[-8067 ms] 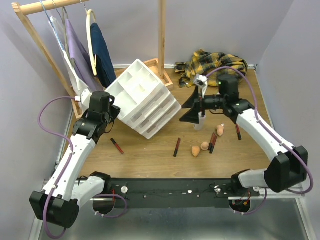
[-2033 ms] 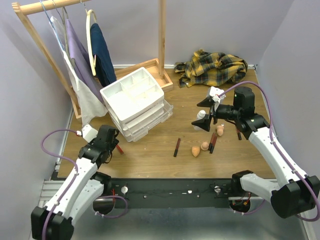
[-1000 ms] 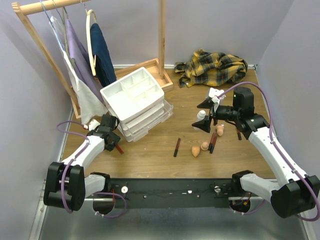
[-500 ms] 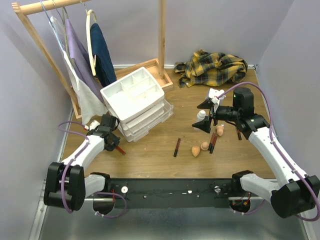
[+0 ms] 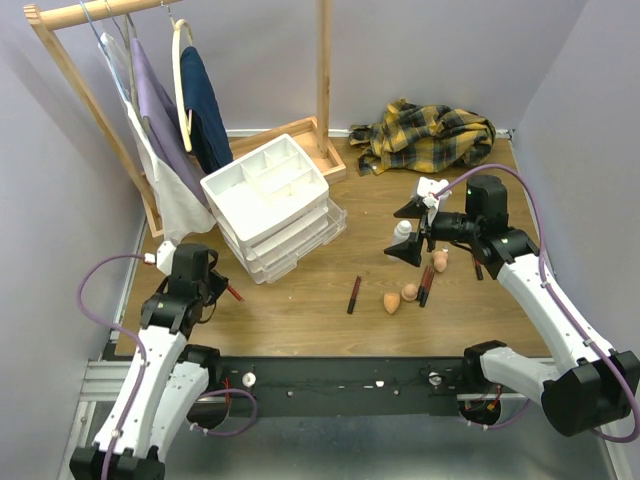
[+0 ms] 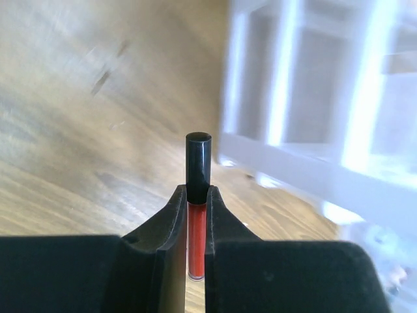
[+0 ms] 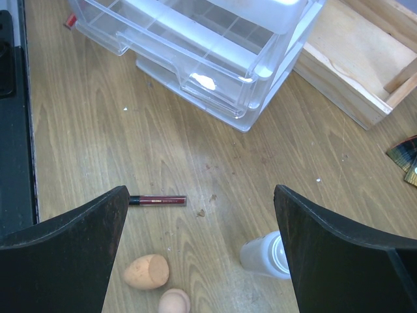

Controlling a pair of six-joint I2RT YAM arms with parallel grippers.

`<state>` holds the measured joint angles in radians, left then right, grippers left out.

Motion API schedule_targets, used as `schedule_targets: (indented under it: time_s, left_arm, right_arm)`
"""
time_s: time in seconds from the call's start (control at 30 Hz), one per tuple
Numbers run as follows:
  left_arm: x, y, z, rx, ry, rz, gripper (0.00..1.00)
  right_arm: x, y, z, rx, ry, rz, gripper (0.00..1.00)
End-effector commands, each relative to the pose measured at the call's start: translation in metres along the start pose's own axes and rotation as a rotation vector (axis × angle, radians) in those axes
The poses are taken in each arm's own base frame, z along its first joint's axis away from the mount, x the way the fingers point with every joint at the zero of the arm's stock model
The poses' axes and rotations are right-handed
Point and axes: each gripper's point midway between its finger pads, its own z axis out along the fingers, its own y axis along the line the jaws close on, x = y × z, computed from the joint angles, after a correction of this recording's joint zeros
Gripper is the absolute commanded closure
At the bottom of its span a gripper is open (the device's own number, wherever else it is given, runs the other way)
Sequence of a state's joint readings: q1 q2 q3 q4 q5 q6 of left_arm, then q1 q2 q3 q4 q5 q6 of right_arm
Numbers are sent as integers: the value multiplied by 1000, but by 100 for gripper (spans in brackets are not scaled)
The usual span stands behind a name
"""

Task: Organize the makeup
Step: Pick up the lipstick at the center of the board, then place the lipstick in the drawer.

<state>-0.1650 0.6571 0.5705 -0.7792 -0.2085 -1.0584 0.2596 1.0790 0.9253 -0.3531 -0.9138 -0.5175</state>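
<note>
My left gripper (image 6: 197,195) is shut on a thin red stick with a black cap (image 6: 198,171). From above, that left gripper (image 5: 214,288) sits just left of the white drawer unit (image 5: 270,205), and the stick's red end (image 5: 234,292) pokes out. My right gripper (image 7: 201,190) hangs open over the wood. A white capped bottle (image 7: 264,256), a dark-red stick (image 7: 158,200) and two peach sponges (image 7: 146,272) lie below it. In the top view the right gripper (image 5: 408,233) straddles the bottle (image 5: 402,233). More sticks (image 5: 354,294) and sponges (image 5: 391,302) lie nearby.
A yellow plaid cloth (image 5: 430,135) is bunched at the back right. A wooden clothes rack (image 5: 150,90) with hanging garments stands at the back left, and its post base (image 7: 352,59) is beside the drawer unit (image 7: 195,52). Walls close in on both sides.
The left gripper has closed on the red stick by the drawers, and the left arm has drawn back toward its base with it. The right arm has moved a little.
</note>
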Motion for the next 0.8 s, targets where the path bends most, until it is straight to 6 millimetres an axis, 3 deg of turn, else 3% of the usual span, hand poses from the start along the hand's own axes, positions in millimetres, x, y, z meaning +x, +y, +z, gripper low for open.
schedule_targets:
  time_s: [0.0, 0.07, 0.2, 0.33, 0.37, 0.5, 0.77]
  left_arm:
    - [-30, -21, -37, 138, -121, 125, 100]
    - [-36, -31, -50, 215, -150, 217, 100]
    - [-55, -63, -97, 445, -279, 337, 100]
    - [-58, -83, -124, 573, -320, 444, 100]
    - [-47, -92, -132, 650, -285, 483, 100]
    - [-41, -114, -157, 807, -292, 590, 100]
    - [-25, -135, -189, 1018, -284, 752, 100]
  right_arm:
    - [-7, 1, -2, -13, -12, -12, 0]
    - [-6, 1, -2, -13, -12, -12, 0]
    - [-6, 1, -2, -15, -12, -10, 0]
    - [-4, 1, -1, -15, -9, -7, 0]
    - [-4, 1, -1, -15, -9, -7, 0]
    - [-4, 0, -1, -14, -8, -7, 0]
    - [-3, 0, -1, -14, -6, -6, 0]
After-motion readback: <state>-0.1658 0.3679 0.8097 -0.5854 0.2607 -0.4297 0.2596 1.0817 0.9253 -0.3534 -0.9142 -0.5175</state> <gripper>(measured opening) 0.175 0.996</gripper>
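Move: The left hand already holds a red lipstick, about 10 cm above the board; the open clear drawer is roughly 11 cm ahead, 16 cm to its right and 4 cm lower. The white organizer's middle stands some 18 cm ahead and 7 cm right, about level. Another lipstick lies 2 cm ahead, 28 cm right and 10 cm lower. From the idle right hand the drawer is about 6 cm ahead, 21 cm left and 17 cm below. Left hand lifts the pinched lipstick some 19 cm, tipping fingers up and turning clockwise, then veers right 6 cm. ##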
